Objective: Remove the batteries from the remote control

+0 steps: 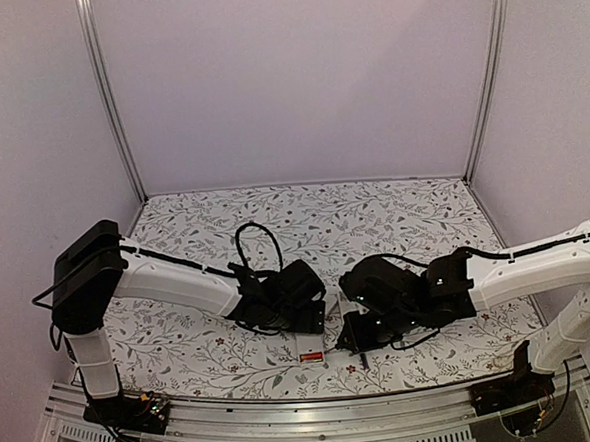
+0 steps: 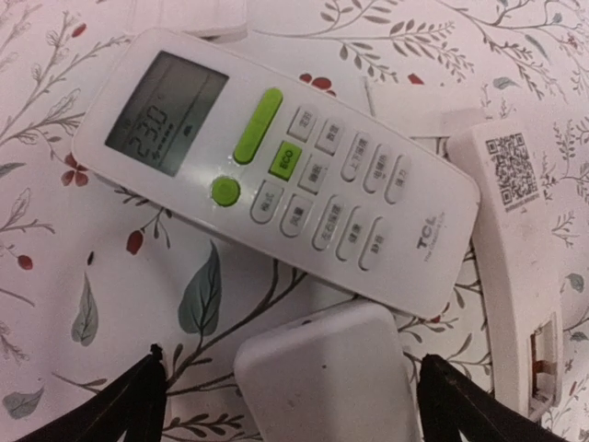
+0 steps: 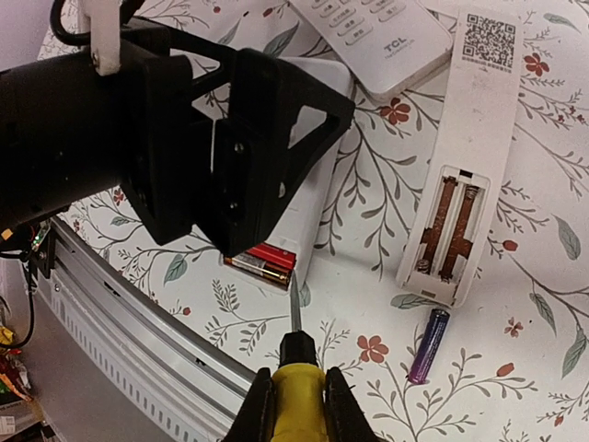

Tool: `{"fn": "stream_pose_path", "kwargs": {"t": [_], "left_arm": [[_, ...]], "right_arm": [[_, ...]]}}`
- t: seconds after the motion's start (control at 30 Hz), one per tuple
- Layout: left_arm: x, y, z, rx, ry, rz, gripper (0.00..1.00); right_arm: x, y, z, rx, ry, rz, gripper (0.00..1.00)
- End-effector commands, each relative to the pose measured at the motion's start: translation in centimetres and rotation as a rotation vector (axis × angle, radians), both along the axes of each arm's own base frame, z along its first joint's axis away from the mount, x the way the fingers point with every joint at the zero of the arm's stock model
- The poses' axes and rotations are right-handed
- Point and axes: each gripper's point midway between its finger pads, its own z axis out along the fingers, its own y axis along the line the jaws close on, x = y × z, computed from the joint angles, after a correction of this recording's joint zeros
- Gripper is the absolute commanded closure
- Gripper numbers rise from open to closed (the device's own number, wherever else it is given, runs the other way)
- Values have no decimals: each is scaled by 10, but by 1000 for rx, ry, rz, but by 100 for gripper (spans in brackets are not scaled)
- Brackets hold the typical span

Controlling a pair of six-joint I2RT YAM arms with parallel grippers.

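Observation:
Three white remotes lie close together. One face-down remote [image 3: 324,175] shows one red battery and one black-and-copper battery in its open end compartment, also seen from above [image 1: 310,356]. My left gripper [image 2: 294,405] [image 1: 302,309] hovers open over this remote [image 2: 322,373], one finger on each side and apart from it. My right gripper [image 3: 294,405] [image 1: 357,329] is shut on a yellow-handled screwdriver [image 3: 296,391]. Its metal tip [image 3: 294,308] points at the two batteries, just short of them. A loose purple battery [image 3: 428,345] lies on the cloth.
A face-up remote with green buttons and a lit display [image 2: 276,175] lies beyond the left fingers. A face-down remote with a QR label [image 3: 465,138] has an empty, rusty battery bay [image 3: 451,230]. The table's metal front rail [image 3: 138,313] runs close by.

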Motion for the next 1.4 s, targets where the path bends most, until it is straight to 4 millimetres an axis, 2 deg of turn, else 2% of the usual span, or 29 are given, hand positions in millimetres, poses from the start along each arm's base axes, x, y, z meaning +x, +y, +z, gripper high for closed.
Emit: {"fn": "stream_pose_path", "kwargs": {"t": [0.0,0.4,0.6,0.9,1.07,1.23,1.37], "left_arm": [[-3,-3,-7,27,3,-5,7],[-9,-16,-12,1,19,-39,7],[-11,-14,-16,10,27,-40,6],[-15,-4,-26,87,36,-34,15],[-16,2,-33,138,41,-27,16],[-18,7,-38,157,50,-15,22],[-17,6,-37,154,47,-13,27]], "right_arm": [[4,5,3,-11,-20,-17,100],[3,7,-4,-23,-12,-11,100],[3,9,-3,-20,-18,-11,100],[4,8,2,-17,-29,-24,100],[4,10,11,-5,-44,-29,100],[1,11,22,15,-60,-50,100],[-2,11,17,3,-49,-65,100]]}}
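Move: The remote control with batteries still in lies between the left fingers, its middle about 5 cm back, 1 cm right and 1 cm below. The TCL remote is roughly 7 cm straight ahead of the left hand, the emptied remote some 8 cm right of it and level. The right hand holds the screwdriver; the two batteries lie about 6 cm left, 2 cm ahead and 8 cm below it, the loose battery some 4 cm right and 1 cm ahead. Shift the left gripper about 1 cm right so it straddles the remote's far end evenly, then sink slightly and start closing the fingers towards its sides. Keep the right grip on the screwdriver; lower it about 1 cm beside the batteries, hold, then lift some 1.5 cm while edging 1 cm left, bringing the tip over their right end. ##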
